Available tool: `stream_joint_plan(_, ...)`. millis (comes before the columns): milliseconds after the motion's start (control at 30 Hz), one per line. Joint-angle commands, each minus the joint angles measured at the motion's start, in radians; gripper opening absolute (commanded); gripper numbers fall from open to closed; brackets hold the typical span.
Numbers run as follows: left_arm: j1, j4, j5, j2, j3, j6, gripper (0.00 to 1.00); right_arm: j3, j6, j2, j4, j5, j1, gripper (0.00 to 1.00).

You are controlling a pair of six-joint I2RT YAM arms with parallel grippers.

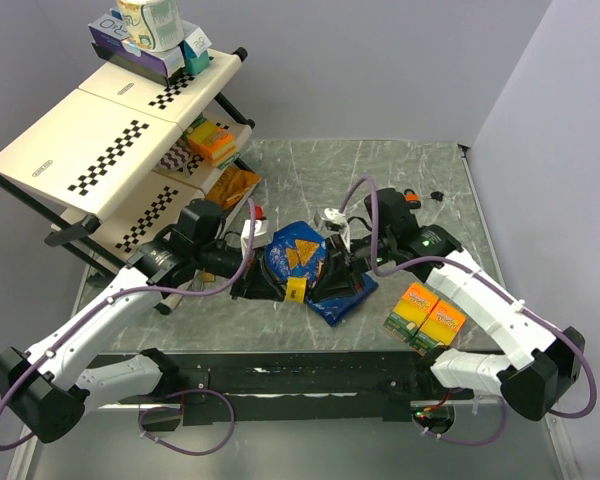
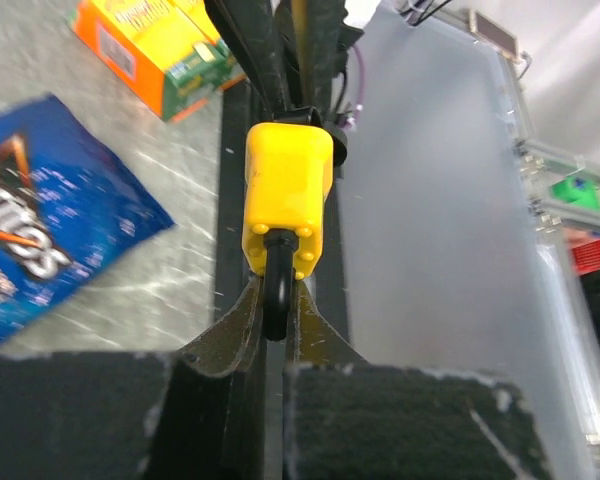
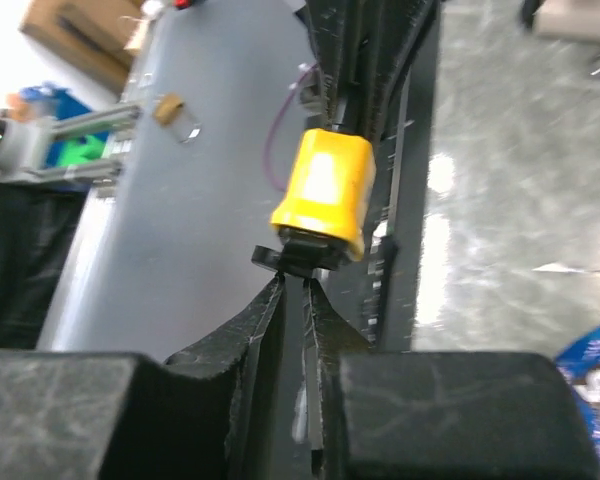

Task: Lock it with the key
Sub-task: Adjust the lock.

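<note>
A yellow padlock [image 1: 296, 289] hangs in the air between my two grippers, above a blue chip bag. My left gripper [image 2: 273, 300] is shut on the lock's black shackle [image 2: 275, 285], and the yellow body [image 2: 287, 200] points away from it. On the opposite side, my right gripper [image 3: 298, 285] is slightly open and opening at the black head of the key [image 3: 298, 258], which sits in the bottom of the padlock [image 3: 325, 190]. In the top view the left gripper [image 1: 272, 286] and the right gripper [image 1: 322, 280] face each other across the lock.
The blue chip bag [image 1: 302, 262] lies on the table under the lock. Two orange boxes [image 1: 427, 315] lie at the right front. A tilted shelf rack [image 1: 110, 120] with boxes stands at the left back. A small black part [image 1: 436, 196] lies far right.
</note>
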Motion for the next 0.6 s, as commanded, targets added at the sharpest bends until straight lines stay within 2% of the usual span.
stream_joint_plan(0, 0.016, 0.062, 0.042, 0.009, 0.067, 0.133, 0.01, 0.062, -0.106, -0.062, 0.011, -0.028, -0.032, 0.26)
stream_joint_plan(233, 0.016, 0.073, 0.057, 0.001, 0.052, 0.127, 0.01, 0.076, -0.146, -0.099, -0.058, -0.018, -0.086, 0.34)
stream_joint_plan(367, 0.016, 0.056, 0.048, 0.010, 0.061, 0.141, 0.01, 0.107, -0.190, -0.094, -0.131, -0.010, -0.090, 0.52)
stream_joint_plan(567, 0.016, 0.088, 0.039, 0.020, 0.066, 0.116, 0.01, 0.105, -0.111, -0.111, -0.062, -0.004, -0.087, 0.53)
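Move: The yellow lock is already held in the left fingers, its body about 4 cm to the right of the left hand and 1 cm lower; from the right hand the body lies about 4 cm left and 1 cm lower. The key's black head is roughly 1 cm to the left of the right hand, at its fingertips. Well below, some 24 cm down, lie the Doritos bag, 12 cm ahead and 2 cm right of the right hand, and the orange boxes, 25 cm right and 3 cm ahead. The lock's key is let go: the right fingers open from nearly shut to about half while that hand goes up about 3 cm and 2 cm to the right, away from the lock, after easing about 1 cm forward. It rolls some 10 degrees, forward side rising. The left hand keeps its grip on the lock, shifting about 1 cm forward with a similar, smaller roll. ##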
